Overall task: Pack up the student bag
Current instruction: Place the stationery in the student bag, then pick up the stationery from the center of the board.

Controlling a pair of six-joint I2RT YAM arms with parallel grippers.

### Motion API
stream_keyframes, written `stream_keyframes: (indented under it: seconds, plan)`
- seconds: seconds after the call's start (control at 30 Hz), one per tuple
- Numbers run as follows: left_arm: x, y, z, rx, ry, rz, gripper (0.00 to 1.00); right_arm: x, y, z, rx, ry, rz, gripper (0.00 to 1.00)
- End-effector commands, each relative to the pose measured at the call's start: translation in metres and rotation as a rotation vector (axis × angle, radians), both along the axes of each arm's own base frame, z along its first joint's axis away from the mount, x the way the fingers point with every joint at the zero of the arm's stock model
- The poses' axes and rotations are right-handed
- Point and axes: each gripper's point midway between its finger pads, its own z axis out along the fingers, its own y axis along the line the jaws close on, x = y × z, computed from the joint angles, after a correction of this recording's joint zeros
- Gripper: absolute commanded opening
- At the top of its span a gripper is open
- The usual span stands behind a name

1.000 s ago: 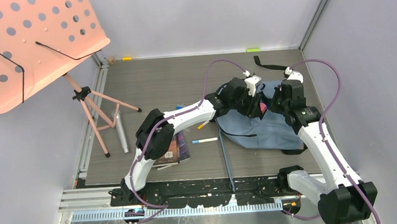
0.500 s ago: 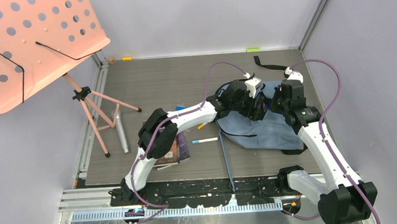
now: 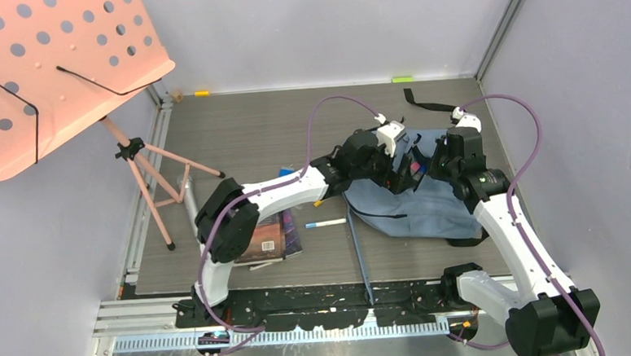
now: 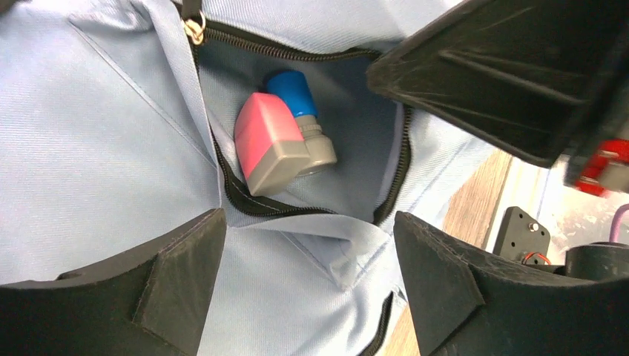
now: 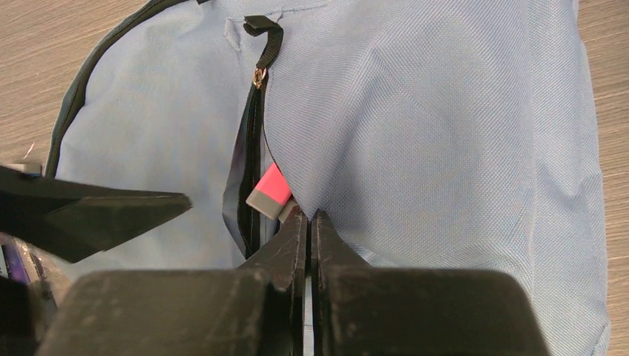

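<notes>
The grey-blue student bag (image 3: 415,201) lies flat right of the table's middle, its front pocket (image 4: 348,148) unzipped. Inside the pocket rest a pink-and-grey block (image 4: 263,144) and a blue-capped grey piece (image 4: 304,122); the pink block (image 5: 268,185) also shows in the right wrist view. My left gripper (image 4: 308,252) hovers open just above the pocket mouth, nothing between its fingers (image 4: 178,259). My right gripper (image 5: 311,215) is shut, pinching the fabric at the pocket's edge and holding it up. From above, both grippers meet over the bag, left (image 3: 399,170) and right (image 3: 440,162).
Books (image 3: 270,236) lie left of the bag under the left arm, with a blue pen (image 3: 325,223) and a yellow marker (image 3: 321,200) beside them. A long blue strap (image 3: 359,253) runs toward the near edge. A pink music stand (image 3: 54,69) on a tripod fills the left.
My left gripper has opened wide and drawn back a little to the left, leaving the pink block lying in the pocket. The right gripper has kept its pinch and place.
</notes>
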Motion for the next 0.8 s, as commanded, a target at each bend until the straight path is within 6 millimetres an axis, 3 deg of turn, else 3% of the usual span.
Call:
stream_keyframes:
  seconds: [0.0,0.17,0.3,0.53,0.67,0.77]
  plan:
    - [0.001,0.011,0.06,-0.085,-0.142,0.011,0.86,0.012,0.002,0.03,0.019,-0.124,-0.003,0.01]
    - [-0.013,0.032,0.057,-0.036,-0.158,-0.043,0.86,0.012,0.001,0.03,0.015,-0.126,-0.007,0.01]
    - [-0.029,0.069,0.044,0.046,-0.135,-0.119,0.86,0.013,0.001,0.029,0.013,-0.123,-0.007,0.01]
    - [-0.064,0.159,-0.019,0.439,-0.11,-0.28,0.85,0.014,0.003,0.026,0.018,-0.111,0.002,0.01]
    - [-0.066,0.202,-0.059,0.657,-0.109,-0.313,0.83,0.014,0.004,0.025,0.021,-0.108,0.005,0.01]
    - [-0.062,0.222,-0.078,0.704,-0.072,-0.315,0.8,0.013,0.004,0.026,0.022,-0.111,0.006,0.0]
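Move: The blue-ended marker, flat on the table, is about 20 cm to the left hand's left, 6 cm back and some 15 cm below it. The yellow-ended marker lies about 18 cm left and 1 cm ahead of that hand, the purple book's exposed part 29 cm left and 5 cm back, both at table height. The pink eraser in the pocket is 4 cm right, 2 cm ahead and 6 cm below. From the right hand, the blue-ended marker lies about 27 cm left, 7 cm back and 17 cm down. The blue-ended marker on the table is approached by the empty left hand, which first lifts about 3 cm clear of the open pocket, then sweeps some 17 cm left and a little back, sinking over the second half. Its wrist turns about 30 degrees so the fingers point more steeply down, staying wide open. The right hand stays put, still pinching the pocket's edge. ##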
